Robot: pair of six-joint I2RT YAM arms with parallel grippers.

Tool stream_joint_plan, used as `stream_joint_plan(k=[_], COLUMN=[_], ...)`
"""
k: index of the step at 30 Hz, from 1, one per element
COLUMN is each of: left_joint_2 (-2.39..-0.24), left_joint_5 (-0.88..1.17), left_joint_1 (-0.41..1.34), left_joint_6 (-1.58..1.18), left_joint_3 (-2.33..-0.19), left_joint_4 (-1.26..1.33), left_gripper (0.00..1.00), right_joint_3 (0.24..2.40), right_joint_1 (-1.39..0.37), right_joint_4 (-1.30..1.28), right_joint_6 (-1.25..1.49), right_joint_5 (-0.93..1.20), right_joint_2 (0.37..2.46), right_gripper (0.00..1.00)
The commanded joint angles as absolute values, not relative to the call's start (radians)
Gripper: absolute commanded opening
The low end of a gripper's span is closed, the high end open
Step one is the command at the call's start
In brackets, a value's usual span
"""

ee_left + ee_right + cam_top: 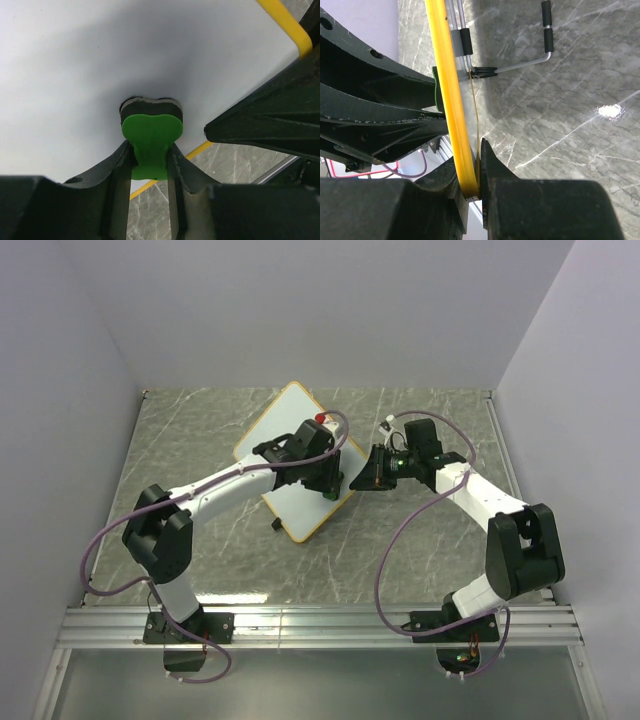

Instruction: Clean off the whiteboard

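The whiteboard point(290, 420), white with a thin orange-yellow frame, lies tilted on the marble table. Its surface point(100, 55) shows no marks where visible. My left gripper point(328, 480) is shut on the green eraser point(150, 140), whose dark felt pad presses on the board near its right edge. My right gripper point(362, 472) is shut on the board's yellow frame point(452, 105) at the right corner, seen edge-on in the right wrist view. A wire stand with black sleeves is behind the board.
A small red-and-white object point(321, 419) shows behind the left wrist. A black piece point(276, 526) sticks out at the board's near edge. White walls enclose the table on three sides. A metal rail point(320, 620) runs along the near edge.
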State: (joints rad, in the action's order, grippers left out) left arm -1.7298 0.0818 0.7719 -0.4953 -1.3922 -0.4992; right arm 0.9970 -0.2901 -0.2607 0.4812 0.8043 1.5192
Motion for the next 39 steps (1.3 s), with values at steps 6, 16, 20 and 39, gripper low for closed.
stream_joint_plan(k=[6, 16, 20, 39], left_joint_2=[-1.795, -1.815, -1.781, -1.493], left_joint_5=[0.094, 0.015, 0.002, -0.225], left_joint_1=[0.687, 0.456, 0.404, 0.206], left_joint_6=[-0.526, -0.500, -0.514, -0.564], left_joint_3=[-1.362, -1.408, -1.422, -1.318], left_joint_4=[-0.489, -0.594, -0.614, -0.750], left_gripper=[0.00, 0.00, 0.00, 0.00], right_joint_3=[1.011, 0.999, 1.003, 1.055], right_joint_1=[-0.382, -0.384, -0.384, -0.385], right_joint_4=[-0.204, -0.190, -0.192, -0.259], right_joint_6=[0.466, 0.476, 0.479, 0.451], right_joint_5=[0.784, 0.784, 0.779, 0.690], right_joint_2=[1.534, 1.519, 1.514, 1.456], right_gripper=[0.00, 0.00, 0.00, 1.00])
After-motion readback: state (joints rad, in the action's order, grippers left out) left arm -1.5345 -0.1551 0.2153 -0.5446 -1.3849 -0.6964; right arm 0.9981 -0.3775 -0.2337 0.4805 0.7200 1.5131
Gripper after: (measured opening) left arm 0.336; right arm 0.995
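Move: The whiteboard lies askew under the eraser held in the left fingers. From the left hand its middle is about 7 cm ahead, 8 cm to the left and 5 cm down; its left corner is some 9 cm ahead, 25 cm left and 8 cm below, and a black clip about 9 cm back, 14 cm left, 10 cm lower. The right fingers hold the board's right-hand edge, the eraser about 6 cm to their left and 1 cm back. The eraser, already on the board, is swept by the left hand leftward and somewhat forward along the surface towards the left corner, sinking about 3 cm, then lifts off some 8 cm, still going left; about 26 cm left overall, the hand turning some 40 degrees counter-clockwise. The right hand eases 2 cm left with the board's edge, then opens wide and lets go. ##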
